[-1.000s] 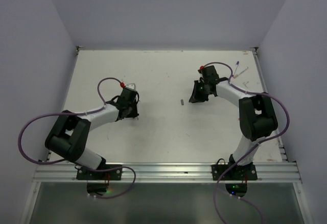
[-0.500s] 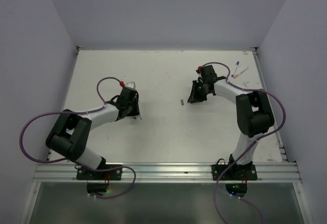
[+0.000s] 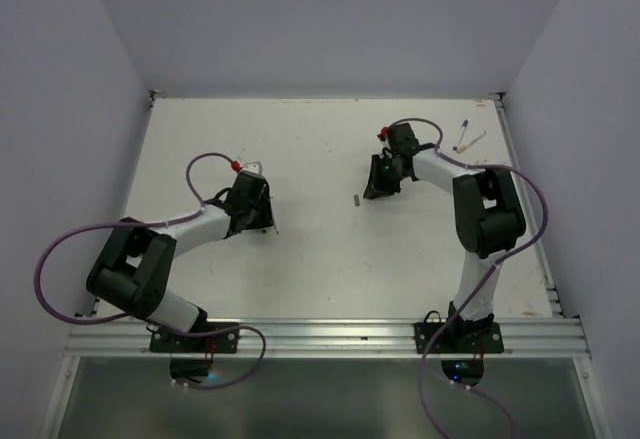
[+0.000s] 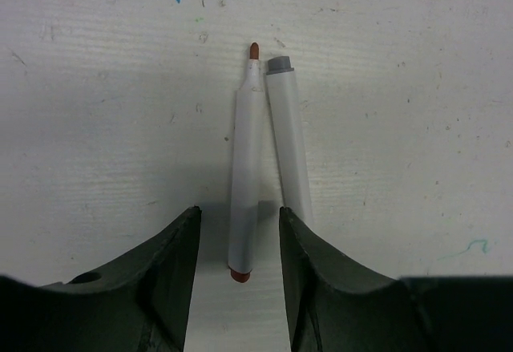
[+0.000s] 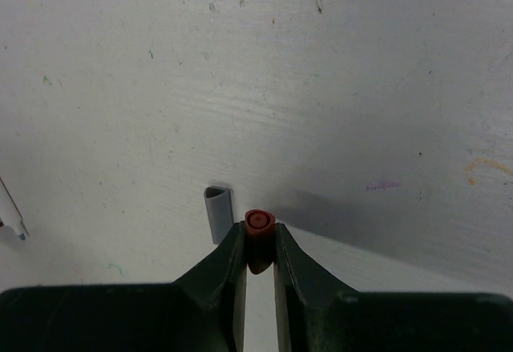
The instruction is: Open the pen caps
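In the left wrist view two white pen barrels lie side by side on the table. One has a bare red tip (image 4: 246,167) and lies between my left gripper's (image 4: 239,225) open jaws, touching neither. The other, with a grey end (image 4: 288,143), runs just past the right finger. My right gripper (image 5: 260,233) is shut on a dark red pen cap (image 5: 260,222), held just above the table. A grey pen cap (image 5: 217,212) lies loose just left of it. From above, the left gripper (image 3: 262,221) is left of centre and the right gripper (image 3: 372,191) beside the grey cap (image 3: 356,199).
More pens (image 3: 466,137) lie at the back right near the table's edge, and one pen end (image 5: 10,214) shows at the left border of the right wrist view. White walls close in the table on three sides.
The left gripper's jaws have spread and let go of the red-tipped pen, which now lies on the table. The right gripper has shifted a little left with the red cap.
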{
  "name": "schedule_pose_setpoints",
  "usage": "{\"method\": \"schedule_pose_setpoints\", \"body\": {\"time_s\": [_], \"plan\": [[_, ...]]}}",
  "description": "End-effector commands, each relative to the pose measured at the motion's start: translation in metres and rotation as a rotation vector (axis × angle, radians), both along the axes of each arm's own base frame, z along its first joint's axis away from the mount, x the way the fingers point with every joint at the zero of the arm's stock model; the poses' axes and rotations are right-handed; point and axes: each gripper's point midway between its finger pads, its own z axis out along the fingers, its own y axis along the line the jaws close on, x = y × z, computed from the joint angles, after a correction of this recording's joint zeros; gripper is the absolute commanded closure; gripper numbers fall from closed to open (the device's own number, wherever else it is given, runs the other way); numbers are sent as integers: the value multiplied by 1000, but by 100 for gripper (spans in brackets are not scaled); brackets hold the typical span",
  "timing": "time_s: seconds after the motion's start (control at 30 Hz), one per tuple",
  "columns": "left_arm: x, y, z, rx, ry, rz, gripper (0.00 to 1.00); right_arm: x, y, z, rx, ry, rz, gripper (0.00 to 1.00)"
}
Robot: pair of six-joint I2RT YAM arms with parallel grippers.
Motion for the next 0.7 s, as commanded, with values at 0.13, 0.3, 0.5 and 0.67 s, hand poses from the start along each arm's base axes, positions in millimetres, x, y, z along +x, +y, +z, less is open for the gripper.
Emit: {"method": "schedule_pose_setpoints", "body": {"time_s": [0.13, 0.3, 0.5, 0.67], "plan": [[-12, 6, 10, -25, 15, 28, 52, 1, 4, 4, -9, -14, 30, 69], [-11, 1, 22, -65, -13, 22, 50, -2, 4, 2, -6, -4, 36, 61], [-10, -5, 39, -104, -54, -1, 50, -1, 2, 11, -5, -41, 26, 60], [-10, -5, 56, -122, -96, -6, 49, 3, -3, 30, -18, -98, -7, 60]]}}
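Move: The red cap is still pinched in the right fingers, only a centimetre or two above its place on the table directly below. The grey cap lies about 2 cm left of that hand, level with it and some 2 cm lower. The uncapped red pen lies between the left hand's already open fingers, its middle about 3 cm ahead and 1 cm below; the grey pen's middle is just as far ahead and as low, about 3 cm to the right. The red cap is let go beside the grey cap: the right hand stays almost in place, low over the table, while its fingers open from their pinch, and it eases back by barely 1 cm. The red pen is left lying as the open left hand draws back a little over 1 cm, then rises about 4 cm away from both pens. ##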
